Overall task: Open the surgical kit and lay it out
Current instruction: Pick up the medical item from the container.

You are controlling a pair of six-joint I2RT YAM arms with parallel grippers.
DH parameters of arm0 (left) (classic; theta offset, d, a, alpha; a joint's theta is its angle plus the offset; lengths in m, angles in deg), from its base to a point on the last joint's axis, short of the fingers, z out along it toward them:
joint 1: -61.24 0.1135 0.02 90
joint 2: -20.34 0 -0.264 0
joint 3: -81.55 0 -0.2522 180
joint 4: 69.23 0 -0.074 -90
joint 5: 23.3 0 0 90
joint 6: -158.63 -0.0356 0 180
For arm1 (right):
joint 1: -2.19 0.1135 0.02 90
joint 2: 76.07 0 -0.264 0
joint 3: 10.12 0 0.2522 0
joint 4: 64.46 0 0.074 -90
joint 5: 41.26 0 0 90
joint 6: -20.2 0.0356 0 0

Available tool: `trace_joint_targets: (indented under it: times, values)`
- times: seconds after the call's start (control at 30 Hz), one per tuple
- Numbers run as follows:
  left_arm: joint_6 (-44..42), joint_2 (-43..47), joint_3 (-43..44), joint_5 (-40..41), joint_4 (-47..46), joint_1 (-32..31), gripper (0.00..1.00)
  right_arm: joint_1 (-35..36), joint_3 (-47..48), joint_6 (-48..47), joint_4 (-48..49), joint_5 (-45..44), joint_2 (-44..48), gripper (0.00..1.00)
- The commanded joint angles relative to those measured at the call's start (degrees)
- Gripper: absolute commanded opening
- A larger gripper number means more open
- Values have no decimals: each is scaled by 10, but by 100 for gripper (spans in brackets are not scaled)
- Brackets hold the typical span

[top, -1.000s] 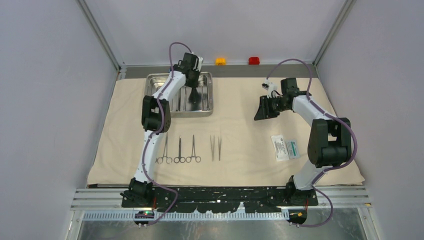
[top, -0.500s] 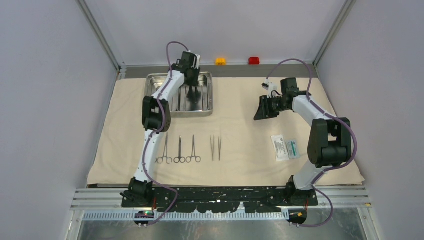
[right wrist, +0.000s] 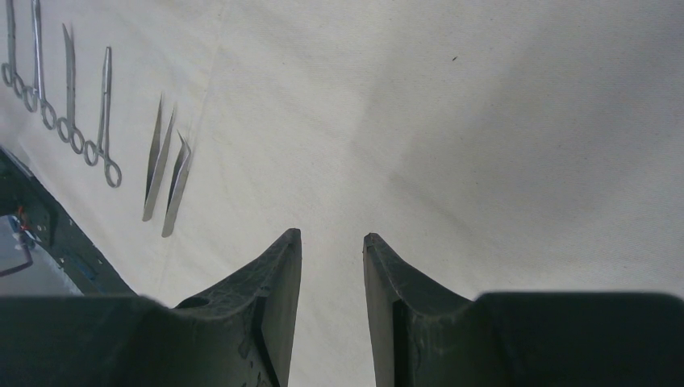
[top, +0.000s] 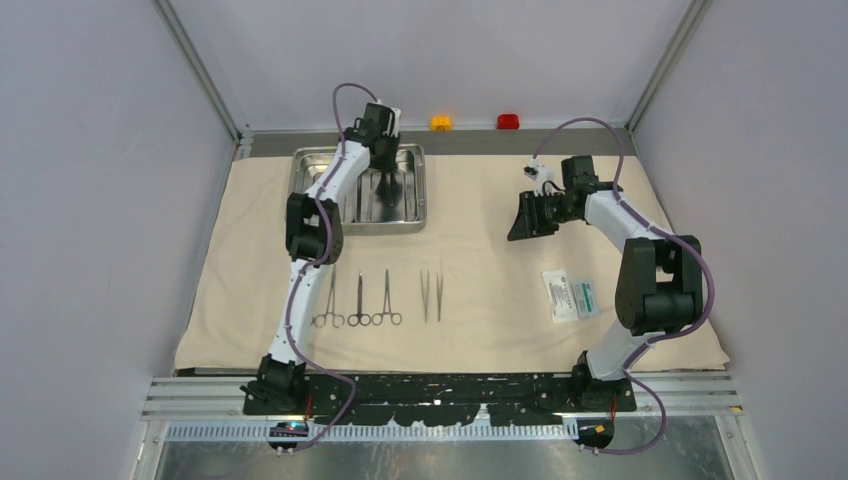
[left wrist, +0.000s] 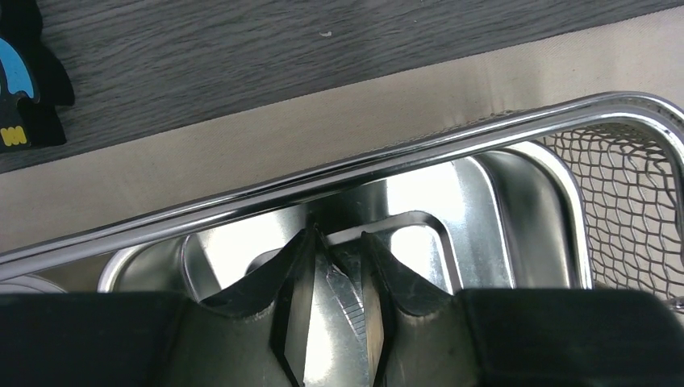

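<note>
The beige cloth wrap [top: 480, 250] lies spread flat over the table. The steel tray [top: 300, 160] stands on its far left part. My left gripper [top: 386, 186] reaches down into the tray's right compartment. In the left wrist view its fingers [left wrist: 339, 235] stand slightly apart just above the tray floor [left wrist: 476, 218], and a thin ribbed steel tool [left wrist: 348, 294] lies slantwise in the gap. Four ring-handled tools [top: 359, 300] and two tweezers [top: 431, 296] lie in a row near the front. A white-and-green packet [top: 571, 295] lies to the right. My right gripper [top: 522, 222] hovers open and empty above bare cloth [right wrist: 484, 121].
An orange button [top: 441, 122] and a red button [top: 508, 121] sit on the back ledge. A black-and-blue block [left wrist: 20, 81] lies on the dark tabletop beyond the cloth. In the left wrist view, wire mesh shows between the outer rim and the inner steel tray. Forceps [right wrist: 105, 105] and tweezers [right wrist: 161, 161] show at the right wrist view's left.
My left wrist has shifted a little toward the tray's far edge. The right arm has not moved.
</note>
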Motion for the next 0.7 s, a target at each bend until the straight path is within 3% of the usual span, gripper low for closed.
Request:
trace_joint_targets:
  times: [0.0,0.67]
  values:
    - [10,-20,14,-1,6,6,28,-3,22,2,8,12,-3,40]
    - [31,-27,35,-10,-14,17,5,-2,24,6,9,11,-3,40]
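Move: The medical item lies on the floor of the tray's right compartment, its far end just under the left fingertips and its middle about 4 cm back, 1 cm right and 1 cm below that hand. The tray's far rim is some 4 cm straight ahead; the divider stands about 5 cm left and 2 cm back, and the blue toy block some 8 cm ahead and 9 cm left. From the right hand the medical item is about 12 cm ahead, 24 cm left and 7 cm lower. Already low in the right compartment, the left hand eases about 1 cm forward towards the tray's far rim and about 1 cm left, at nearly the same height, bringing the far end of the medical item in line between its fingertips. As it slides over, the fingers close steadily from roughly a third open to almost shut around that far end, still pointing steeply down and forward with hardly any turn of the wrist. ##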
